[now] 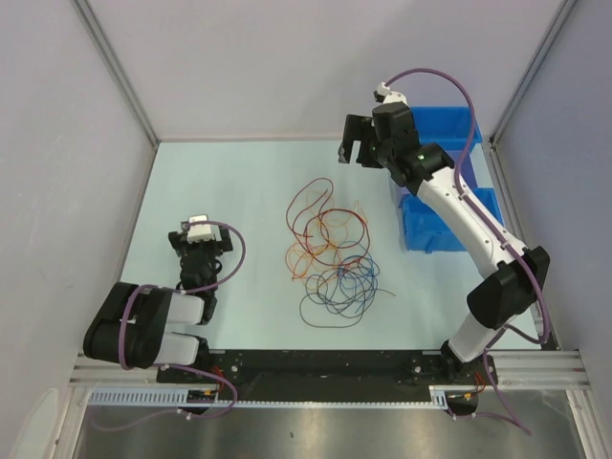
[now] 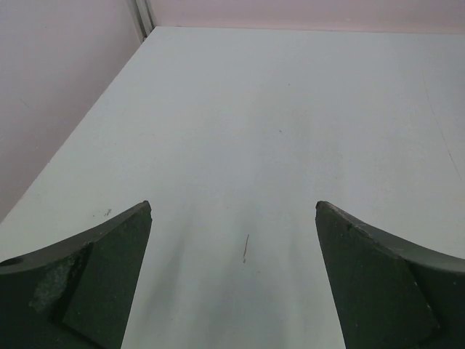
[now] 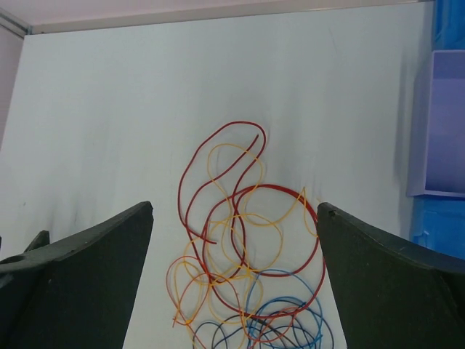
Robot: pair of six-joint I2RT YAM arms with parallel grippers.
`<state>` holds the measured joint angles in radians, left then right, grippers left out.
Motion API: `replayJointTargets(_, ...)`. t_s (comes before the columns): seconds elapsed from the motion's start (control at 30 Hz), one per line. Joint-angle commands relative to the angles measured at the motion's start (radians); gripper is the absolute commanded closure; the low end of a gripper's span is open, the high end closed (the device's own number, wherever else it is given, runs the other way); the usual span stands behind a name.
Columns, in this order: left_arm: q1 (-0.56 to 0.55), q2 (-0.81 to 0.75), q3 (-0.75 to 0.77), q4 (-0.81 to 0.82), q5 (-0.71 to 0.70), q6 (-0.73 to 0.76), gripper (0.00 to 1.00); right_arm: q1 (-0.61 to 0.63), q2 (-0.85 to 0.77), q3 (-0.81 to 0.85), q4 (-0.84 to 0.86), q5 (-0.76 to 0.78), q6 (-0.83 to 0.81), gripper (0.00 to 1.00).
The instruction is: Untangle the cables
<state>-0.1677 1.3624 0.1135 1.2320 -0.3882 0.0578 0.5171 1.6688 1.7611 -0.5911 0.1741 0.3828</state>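
The cables [image 1: 330, 253] lie in one loose tangle mid-table: dark red and orange loops on the far side, blue and black loops nearer the arm bases. In the right wrist view the cables [image 3: 247, 247] sit below and between the fingers, with the dark red loops uppermost. My right gripper [image 1: 354, 158] hangs open above the table beyond the tangle, touching nothing; its fingertips [image 3: 145, 211] stand wide apart. Left of the tangle, my left gripper [image 1: 201, 239] is low over bare table. It is open and empty in its wrist view [image 2: 234, 207].
Blue bins [image 1: 435, 229] stand at the back right, one under the right arm, with a bin wall [image 3: 439, 109] at that wrist view's right edge. A small brown mark [image 2: 245, 249] lies on the table. Walls enclose the left, back and right sides.
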Motion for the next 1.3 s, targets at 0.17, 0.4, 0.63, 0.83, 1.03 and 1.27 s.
replayJointTargets(0.17,0.008,-0.011,0.020,0.047,0.014,-0.009,0.00,0.031,-0.064,0.000,-0.081,-0.008,0.088,0.00)
replayJointTargets(0.4,0.010,-0.011,0.025,0.054,0.006,-0.010,0.00,0.053,-0.049,-0.031,-0.158,-0.045,0.129,0.00)
replayJointTargets(0.63,0.010,-0.016,0.023,0.034,0.005,-0.012,0.00,0.165,-0.056,-0.063,-0.139,0.007,0.068,0.00)
replayJointTargets(0.83,0.010,-0.009,0.022,0.044,0.005,-0.013,0.00,0.239,-0.147,-0.263,-0.030,0.064,0.103,0.00)
replayJointTargets(1.03,0.010,-0.009,0.022,0.041,0.005,-0.010,0.00,0.337,-0.201,-0.377,0.001,0.169,0.160,0.00)
replayJointTargets(1.27,0.010,-0.057,0.012,0.046,0.006,-0.006,0.00,0.463,-0.216,-0.377,-0.098,0.261,0.277,0.00)
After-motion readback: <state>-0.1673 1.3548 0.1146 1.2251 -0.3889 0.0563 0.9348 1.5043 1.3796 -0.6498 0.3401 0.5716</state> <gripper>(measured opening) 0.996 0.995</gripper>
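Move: My empty right hand is high above the table. The blue cables, at the near end of the tangle, lie about 20 cm back and 2 cm left of it, some 30 cm below. The red cable is about 3 cm ahead and 8 cm left of that hand, the orange cable 5 cm back and 10 cm left. The near blue bin stands roughly 29 cm right and 2 cm back. From my left hand, the blue cables are around 37 cm right and 11 cm back. I draw my right hand back about 16 cm and sink it some 10 cm, drifting about 8 cm left too, mostly in the later part, so that it comes down towards the blue end of the tangle. On the way the fingers tip 10 degrees or so further down and swing a similar amount counter-clockwise, staying wide open and touching nothing. ##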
